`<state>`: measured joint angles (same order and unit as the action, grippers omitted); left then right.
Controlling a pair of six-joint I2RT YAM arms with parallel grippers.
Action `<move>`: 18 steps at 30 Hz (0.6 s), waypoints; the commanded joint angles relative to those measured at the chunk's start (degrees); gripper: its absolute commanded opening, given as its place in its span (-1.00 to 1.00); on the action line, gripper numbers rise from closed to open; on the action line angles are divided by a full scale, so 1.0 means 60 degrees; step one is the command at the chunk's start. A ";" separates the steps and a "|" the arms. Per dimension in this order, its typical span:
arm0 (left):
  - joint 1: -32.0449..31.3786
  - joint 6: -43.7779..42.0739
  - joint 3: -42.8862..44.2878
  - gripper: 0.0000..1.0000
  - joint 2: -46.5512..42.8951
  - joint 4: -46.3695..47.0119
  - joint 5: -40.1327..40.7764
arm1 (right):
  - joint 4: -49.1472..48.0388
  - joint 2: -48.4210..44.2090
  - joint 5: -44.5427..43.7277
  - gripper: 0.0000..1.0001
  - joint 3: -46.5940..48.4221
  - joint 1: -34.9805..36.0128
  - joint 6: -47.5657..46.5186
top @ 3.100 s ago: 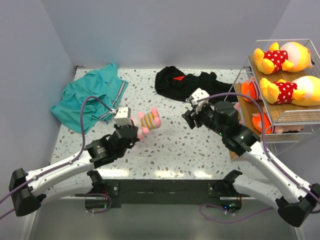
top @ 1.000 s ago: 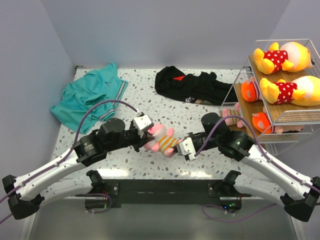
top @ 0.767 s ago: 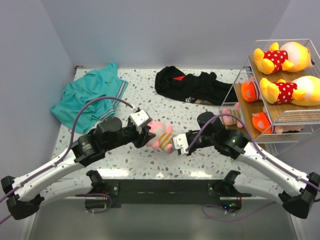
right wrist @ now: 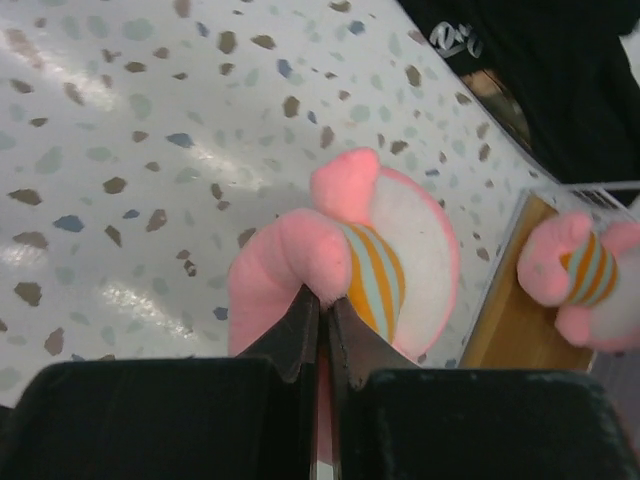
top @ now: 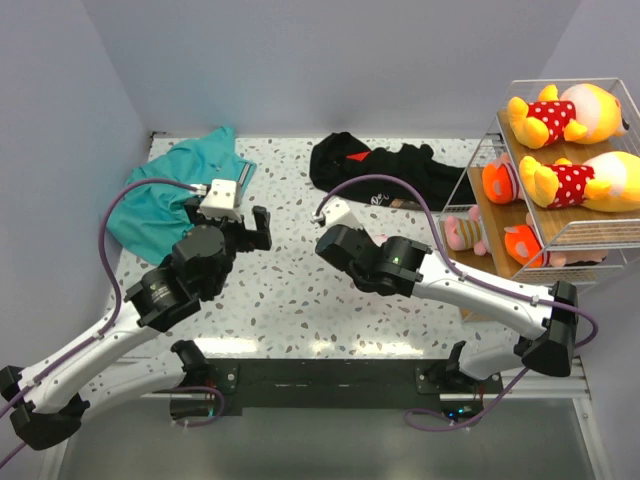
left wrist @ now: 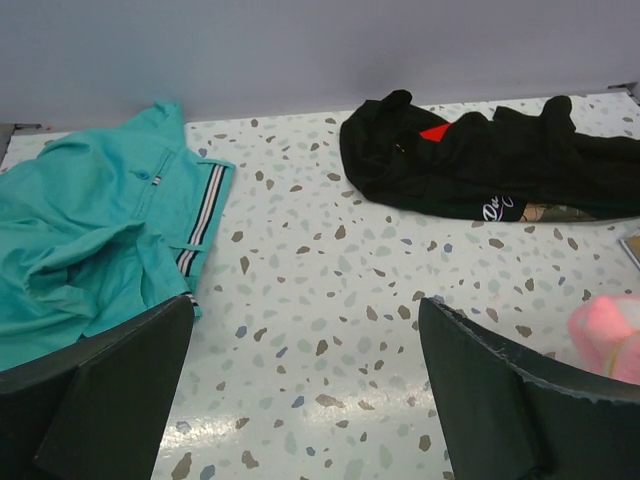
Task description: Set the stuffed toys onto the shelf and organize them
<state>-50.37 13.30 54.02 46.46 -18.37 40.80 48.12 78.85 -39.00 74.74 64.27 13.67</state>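
Observation:
My right gripper [right wrist: 322, 298] is shut on a pink pig [right wrist: 345, 265] in an orange-striped top, pinching a fold of its plush well above the table. In the top view my right arm hides this pig. It also shows as a pink blob [left wrist: 608, 335] at the right edge of the left wrist view. My left gripper [left wrist: 305, 330] stands wide open over bare table with nothing between its fingers. The shelf [top: 487, 222] stands at the right. Two yellow bears [top: 565, 115] [top: 590, 180] lie on its top tier, and another pig [top: 460, 230] lies on a lower board.
A teal polo shirt [top: 175, 195] lies crumpled at the back left, just beyond my left gripper. A black garment with a red mark [top: 385, 165] is spread at the back centre. Orange plush parts [top: 520, 243] show on the shelf's lower tier. Walls close the back and sides.
The left gripper has let go of the pig, opened wide and drawn back to the left. The right gripper has shut on the pig and holds it near mid-table.

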 commanded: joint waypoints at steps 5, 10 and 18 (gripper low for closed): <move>0.0031 -0.0254 -0.0214 1.00 -0.0784 0.0322 0.0818 | 0.7066 0.1477 -0.4558 -1.00 0.1739 -0.0047 0.6318; 0.0031 -0.0107 -0.0361 1.00 -0.0931 0.0440 0.0247 | 0.6305 0.1755 -0.4412 -1.00 0.0713 -0.0691 0.5645; 0.0074 -0.0473 -0.0376 0.99 -0.0976 0.0689 0.0233 | 0.6028 0.1682 -0.4559 -1.00 -0.0328 -0.2375 0.5103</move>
<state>-50.28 11.88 51.29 40.69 -17.23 42.65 75.96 89.73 -62.24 73.87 54.41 43.00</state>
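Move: The right hand already holds the pink stuffed toy; the free place on the bottom shelf lies some 24 cm to its right, about level with it in reach and 14 cm below. The shelved pink toy lies about 23 cm right, 8 cm ahead and 12 cm below; the black clothing is roughly 25 cm ahead, 5 cm right, 19 cm below. From the open left hand, the free place is about 57 cm right, 2 cm back and 24 cm below. Still gripping the pink toy, the right hand swings about 13 cm right towards the bottom shelf, turning clockwise. ##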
